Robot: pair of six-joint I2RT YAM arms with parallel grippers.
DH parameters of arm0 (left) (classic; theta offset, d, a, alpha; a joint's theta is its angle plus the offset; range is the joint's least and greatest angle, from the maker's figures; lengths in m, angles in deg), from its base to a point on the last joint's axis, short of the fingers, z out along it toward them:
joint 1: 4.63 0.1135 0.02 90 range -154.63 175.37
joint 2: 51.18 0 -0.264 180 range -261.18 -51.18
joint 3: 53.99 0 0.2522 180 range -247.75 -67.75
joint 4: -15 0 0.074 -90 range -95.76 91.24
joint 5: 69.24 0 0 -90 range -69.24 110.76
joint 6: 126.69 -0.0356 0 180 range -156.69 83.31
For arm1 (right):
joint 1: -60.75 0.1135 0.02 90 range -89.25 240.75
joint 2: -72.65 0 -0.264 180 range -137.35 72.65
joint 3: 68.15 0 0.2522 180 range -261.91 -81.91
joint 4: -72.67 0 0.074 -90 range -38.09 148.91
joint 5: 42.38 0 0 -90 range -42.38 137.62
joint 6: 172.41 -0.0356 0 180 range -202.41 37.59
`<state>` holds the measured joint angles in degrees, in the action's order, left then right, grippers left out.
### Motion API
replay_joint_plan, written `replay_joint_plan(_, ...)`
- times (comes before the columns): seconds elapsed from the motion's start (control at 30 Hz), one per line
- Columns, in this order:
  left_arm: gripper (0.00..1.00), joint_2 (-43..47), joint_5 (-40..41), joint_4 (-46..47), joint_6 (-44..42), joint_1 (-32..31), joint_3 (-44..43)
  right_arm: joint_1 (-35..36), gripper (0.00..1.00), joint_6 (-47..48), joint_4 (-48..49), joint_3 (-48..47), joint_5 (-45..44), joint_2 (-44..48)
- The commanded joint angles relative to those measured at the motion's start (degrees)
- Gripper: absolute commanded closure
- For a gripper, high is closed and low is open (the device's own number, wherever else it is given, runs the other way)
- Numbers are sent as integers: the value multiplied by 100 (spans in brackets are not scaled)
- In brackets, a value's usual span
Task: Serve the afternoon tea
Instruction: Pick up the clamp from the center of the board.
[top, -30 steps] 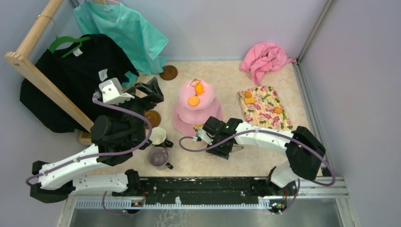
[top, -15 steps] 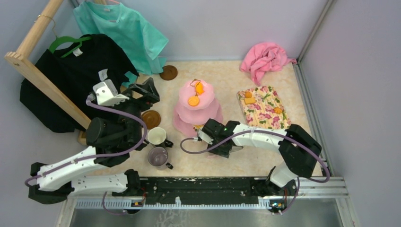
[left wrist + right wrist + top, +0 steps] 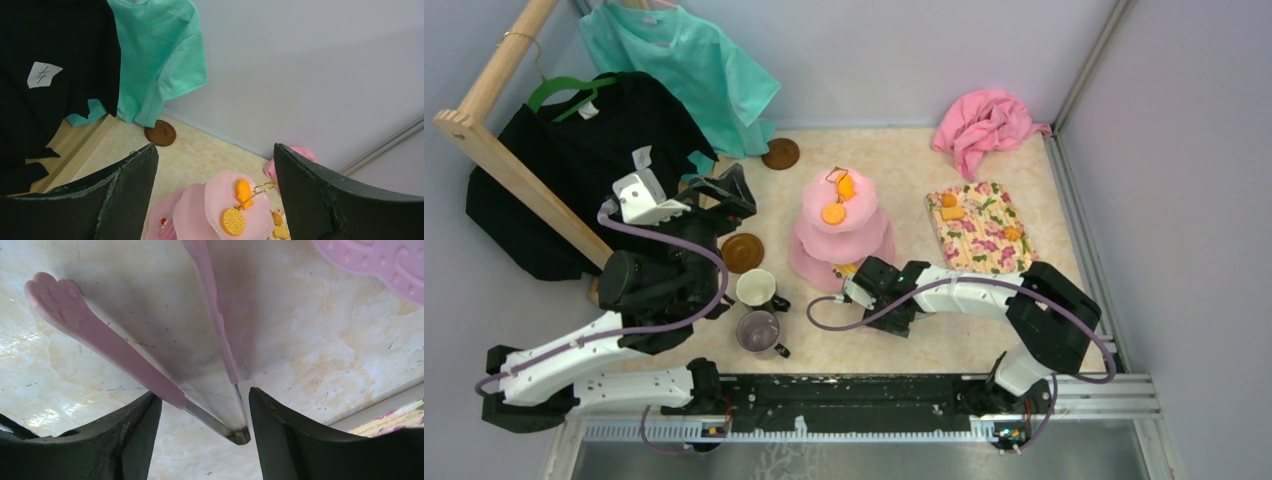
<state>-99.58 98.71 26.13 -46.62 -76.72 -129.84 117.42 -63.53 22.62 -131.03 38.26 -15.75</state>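
The pink three-tier cake stand (image 3: 864, 238) stands mid-table with an orange biscuit (image 3: 832, 213) and an orange fish snack (image 3: 847, 187) on its top tier; the left wrist view shows the stand (image 3: 200, 210) from above. My left gripper (image 3: 724, 190) (image 3: 214, 147) hangs open and empty, high and left of the stand. My right gripper (image 3: 896, 318) (image 3: 204, 394) is low, just in front of the stand's bottom tier (image 3: 380, 265). It is open around the hinge end of pink tongs (image 3: 115, 350), whose arms are spread and hold nothing. A white mug (image 3: 756, 287) and a grey-purple mug (image 3: 759, 330) stand at front left.
Brown saucers lie behind the white mug (image 3: 742, 252) and near the back wall (image 3: 780, 153). A floral mat (image 3: 982, 240) at right carries several snacks. A pink cloth (image 3: 984, 125) is in the back right corner. Shirts hang on a wooden rack (image 3: 514, 170) at left.
My right gripper has stayed in about the same place in front of the stand's bottom tier. The left arm has shifted slightly left and back.
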Motion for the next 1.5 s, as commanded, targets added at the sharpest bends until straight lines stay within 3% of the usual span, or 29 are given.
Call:
replay_joint_plan(0.0,10,131,-46,151,-106,46,67,-110,36,-24,304,49,231,-59)
replay_joint_plan(0.1,10,144,-40,152,-113,45,82,-155,40,-60,341,48,292,-72)
replay_joint_plan(0.3,10,96,-43,156,-194,46,26,-152,60,-265,227,-51,264,-81)
replay_joint_plan(0.5,10,-137,-95,161,-350,44,-137,-155,69,-614,-132,-400,228,-115)
replay_joint_plan(0.83,10,-661,-265,645,-1047,49,-528,-155,100,-1446,-634,-937,215,-249)
replay_joint_plan(1.07,10,-951,-330,430,-1104,41,-922,-137,100,-2070,-1051,-1253,292,-551)
replay_joint_plan(1.47,10,-1134,-453,-61,-871,42,-1318,-25,100,-3168,-1367,-1316,219,165)
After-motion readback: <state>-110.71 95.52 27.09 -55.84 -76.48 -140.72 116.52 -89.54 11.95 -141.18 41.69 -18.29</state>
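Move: The open tongs (the clamp) lie directly under the right hand, whose open fingers are already down beside the legs near the hinge. Their middle is about 3 cm left and 1 cm below. From this hand the pink cake stand is roughly 12 cm ahead and 13 cm left, the flowered tray some 15 cm ahead and 12 cm right. From the left hand the tongs are about 24 cm right, 3 cm back and 45 cm down. The right fingers close on the tongs from both sides, just where the pink handles meet the metal, pinching both legs together. Keeping that grip, the hand eases about 2 cm left and up some 2.5 cm, then back a little, turning about 25 degrees clockwise. The empty, open left hand lifts and shifts right about 4 cm after a brief pause, rolling slightly. ##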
